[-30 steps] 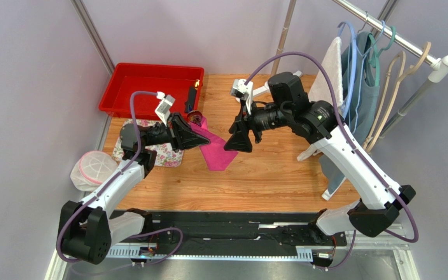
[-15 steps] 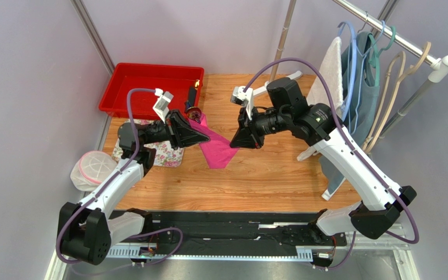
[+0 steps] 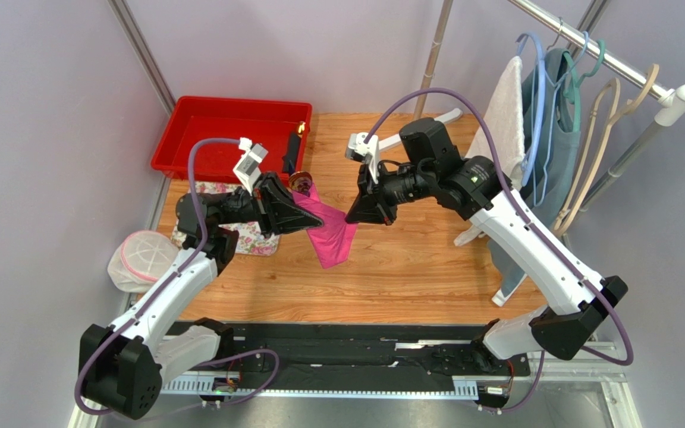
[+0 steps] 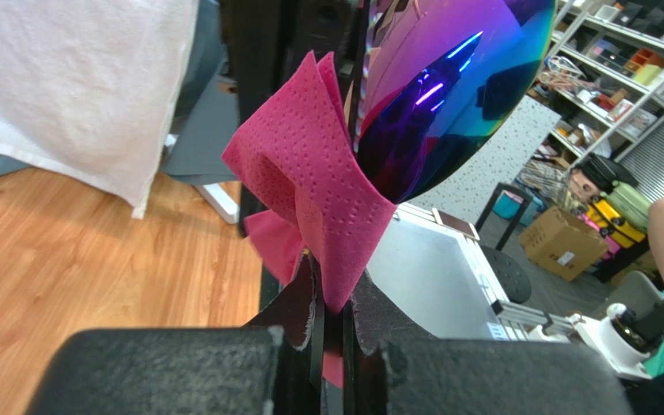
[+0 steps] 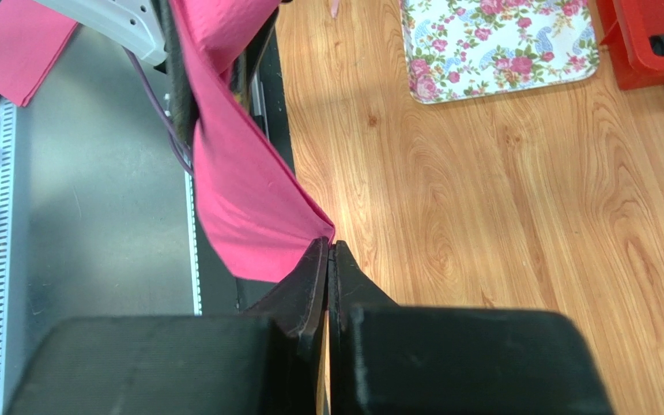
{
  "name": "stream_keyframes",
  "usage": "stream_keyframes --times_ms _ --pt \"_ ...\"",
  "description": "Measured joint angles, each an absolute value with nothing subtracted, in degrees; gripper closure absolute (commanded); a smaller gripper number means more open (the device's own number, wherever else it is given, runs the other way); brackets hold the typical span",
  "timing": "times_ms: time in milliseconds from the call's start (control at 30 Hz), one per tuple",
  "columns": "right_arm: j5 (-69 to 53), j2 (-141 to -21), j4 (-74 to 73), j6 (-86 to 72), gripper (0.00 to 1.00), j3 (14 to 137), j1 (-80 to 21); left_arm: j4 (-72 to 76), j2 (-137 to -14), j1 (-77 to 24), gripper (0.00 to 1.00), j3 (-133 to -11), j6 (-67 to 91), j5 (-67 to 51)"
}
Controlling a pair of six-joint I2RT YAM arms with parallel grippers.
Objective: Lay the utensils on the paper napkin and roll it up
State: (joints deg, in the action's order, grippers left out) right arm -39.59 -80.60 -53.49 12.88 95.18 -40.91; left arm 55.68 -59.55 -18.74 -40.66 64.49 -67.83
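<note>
The magenta paper napkin [image 3: 333,236] hangs in the air over the wooden table, stretched between both grippers. My left gripper [image 3: 312,220] is shut on one end; in the left wrist view the napkin [image 4: 309,173] rises out of the pinched jaws [image 4: 334,277]. Behind it stands an iridescent purple-blue spoon bowl [image 4: 435,95], one of the utensils. The spoon's handle is hidden, so I cannot tell whether it is gripped too. My right gripper [image 3: 350,218] is shut on the napkin's opposite corner; in the right wrist view the napkin [image 5: 240,199] runs into the closed tips [image 5: 328,246].
A red tray [image 3: 230,134] sits at the back left, with a dark object [image 3: 294,152] at its right edge. A floral cloth [image 3: 252,236] lies under the left arm and a white mesh bowl [image 3: 141,259] beside the table. A clothes rack [image 3: 569,116] stands on the right.
My right gripper moved down to the napkin's corner and shut on it. The napkin's lower part still hangs in the air, and the left arm shifted slightly.
</note>
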Motion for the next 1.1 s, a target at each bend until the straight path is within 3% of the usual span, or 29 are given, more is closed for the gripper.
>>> stream_keyframes --times_ms 1100 --pt "-50.87 -83.61 -30.59 -5.85 1.00 86.26 -43.59 51.64 -60.10 -20.99 1.00 -43.72 65.78 -66.41"
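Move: The right fingers already pinch the napkin's loose edge; the napkin roll they bring it to is gripped by the left fingers, about 6 cm to the right hand's left, 2 cm back and 3 cm higher. The spoon bowl sticking out of the roll is some 9 cm left of the right hand, level ahead and 10 cm above, and the floral tray about 27 cm left, 8 cm ahead and 33 cm below. From the left hand the loose edge lies roughly 6 cm right, 2 cm ahead and 3 cm lower. Keeping its shut pinch on the loose edge, the right hand sweeps about 5.5 cm left to the roll, easing back slightly along the way, while its fingers come up some 10 degrees towards level and the hand rolls with its forward side tipping down, carrying the flap in close beside the left fingertips. The left hand keeps its grip and holds the roll up in the air against this wrap, lifting nearly 2 cm before settling partway back, with hardly any turn. ##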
